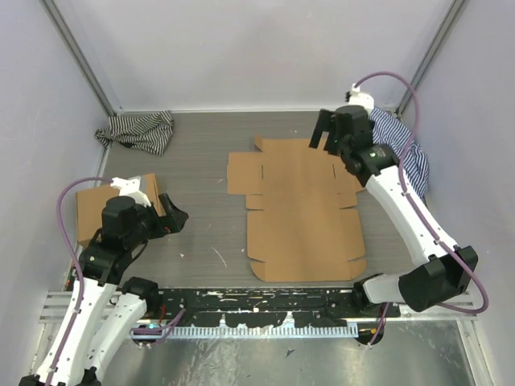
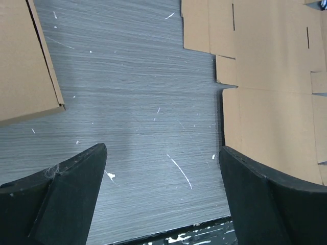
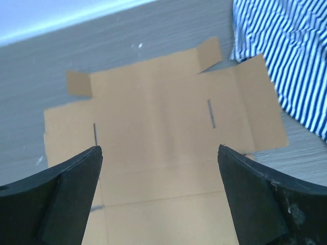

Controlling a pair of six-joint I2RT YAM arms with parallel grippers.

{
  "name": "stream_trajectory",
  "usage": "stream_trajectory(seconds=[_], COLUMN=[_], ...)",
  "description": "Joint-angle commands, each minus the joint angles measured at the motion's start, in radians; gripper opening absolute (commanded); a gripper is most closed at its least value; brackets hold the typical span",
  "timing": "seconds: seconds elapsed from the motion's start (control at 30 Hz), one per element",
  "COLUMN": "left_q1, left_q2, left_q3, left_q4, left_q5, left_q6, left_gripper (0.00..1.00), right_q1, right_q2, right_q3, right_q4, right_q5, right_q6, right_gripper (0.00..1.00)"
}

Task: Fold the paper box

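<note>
The paper box [image 1: 302, 209] lies flat and unfolded in the middle of the table, a brown die-cut sheet with flaps and slits. My right gripper [image 1: 325, 133] hovers open above its far right corner; the right wrist view looks down on the sheet [image 3: 163, 117] between the wide-apart fingers of that gripper [image 3: 159, 148]. Left of the sheet, my left gripper [image 1: 172, 215] stands open over bare table. In the left wrist view its gripper [image 2: 162, 149] holds nothing, and the sheet's left edge [image 2: 265, 76] shows at the right.
A second flat brown cardboard box [image 1: 92, 211] [image 2: 25, 61] lies at the left, beside the left arm. One striped cloth [image 1: 137, 130] sits at the back left, another [image 1: 402, 145] [image 3: 286, 56] beside the sheet's right edge. A black rail [image 1: 257, 310] runs along the near edge.
</note>
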Motion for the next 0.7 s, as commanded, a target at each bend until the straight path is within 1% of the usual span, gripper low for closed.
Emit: stream_trajectory(seconds=[0.0, 0.1, 0.2, 0.3, 0.37, 0.4, 0.47, 0.53, 0.6, 0.67], left_q1=[-0.001, 0.005, 0.007, 0.007, 0.007, 0.007, 0.008, 0.009, 0.010, 0.010], left_q2=[-0.022, -0.009, 0.016, 0.069, 0.114, 0.140, 0.200, 0.273, 0.329, 0.379], left_q3=[0.029, 0.027, 0.022, 0.010, -0.003, -0.010, -0.028, -0.036, -0.040, -0.034], left_q4=[0.016, 0.049, 0.097, 0.150, 0.202, 0.227, 0.285, 0.334, 0.384, 0.411], left_q5=[0.033, 0.091, 0.083, 0.055, 0.058, 0.063, 0.072, 0.090, 0.098, 0.107], left_q6=[0.021, 0.009, -0.029, -0.091, -0.137, -0.156, -0.195, -0.211, -0.227, -0.232], left_gripper=[0.98, 0.98, 0.98, 0.98, 1.00, 0.97, 0.90, 0.77, 0.60, 0.48], right_q1=[-0.109, -0.149, -0.215, -0.346, -0.442, -0.490, -0.537, -0.559, -0.564, -0.565], right_q2=[0.012, -0.002, 0.015, 0.059, 0.056, 0.046, 0.019, -0.008, -0.019, -0.007], right_q3=[0.105, 0.099, 0.083, 0.032, -0.051, -0.096, -0.176, -0.220, -0.238, -0.240], right_q4=[0.040, 0.072, 0.057, 0.008, 0.030, 0.040, 0.050, 0.055, 0.066, 0.073], right_q5=[-0.080, -0.108, -0.143, -0.276, -0.406, -0.426, -0.393, -0.333, -0.303, -0.284], right_q6=[0.023, 0.041, 0.096, 0.169, 0.206, 0.219, 0.223, 0.216, 0.203, 0.190], right_gripper=[1.00, 1.00, 1.00, 0.99, 0.98, 0.97, 0.96, 0.96, 0.94, 0.93])
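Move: The right hand is high over the upper part of the blank. The right side flap lies some 12 cm to its right, about level ahead and 27 cm below, with the small right tab 7 cm back and 10 cm right, and the blue-striped cloth 7 cm ahead and 26 cm right. From the left hand, the left side flap is about 17 cm ahead, 15 cm right and 18 cm below, and the brown carton is 8 cm ahead and 20 cm left. The open right hand swings about 16 cm to its right, rising a couple of centimetres before dropping steeply and drawing back a little, and ends above the outer edge of the right side flap; on the way it turns clockwise, tips down and rolls its left side up, in all by some 30 degrees or more. The left hand starts late, reaching about 5 cm forward and a little right towards the left side flap, dipping at the end while its fingers close to a bit over half open on nothing. ##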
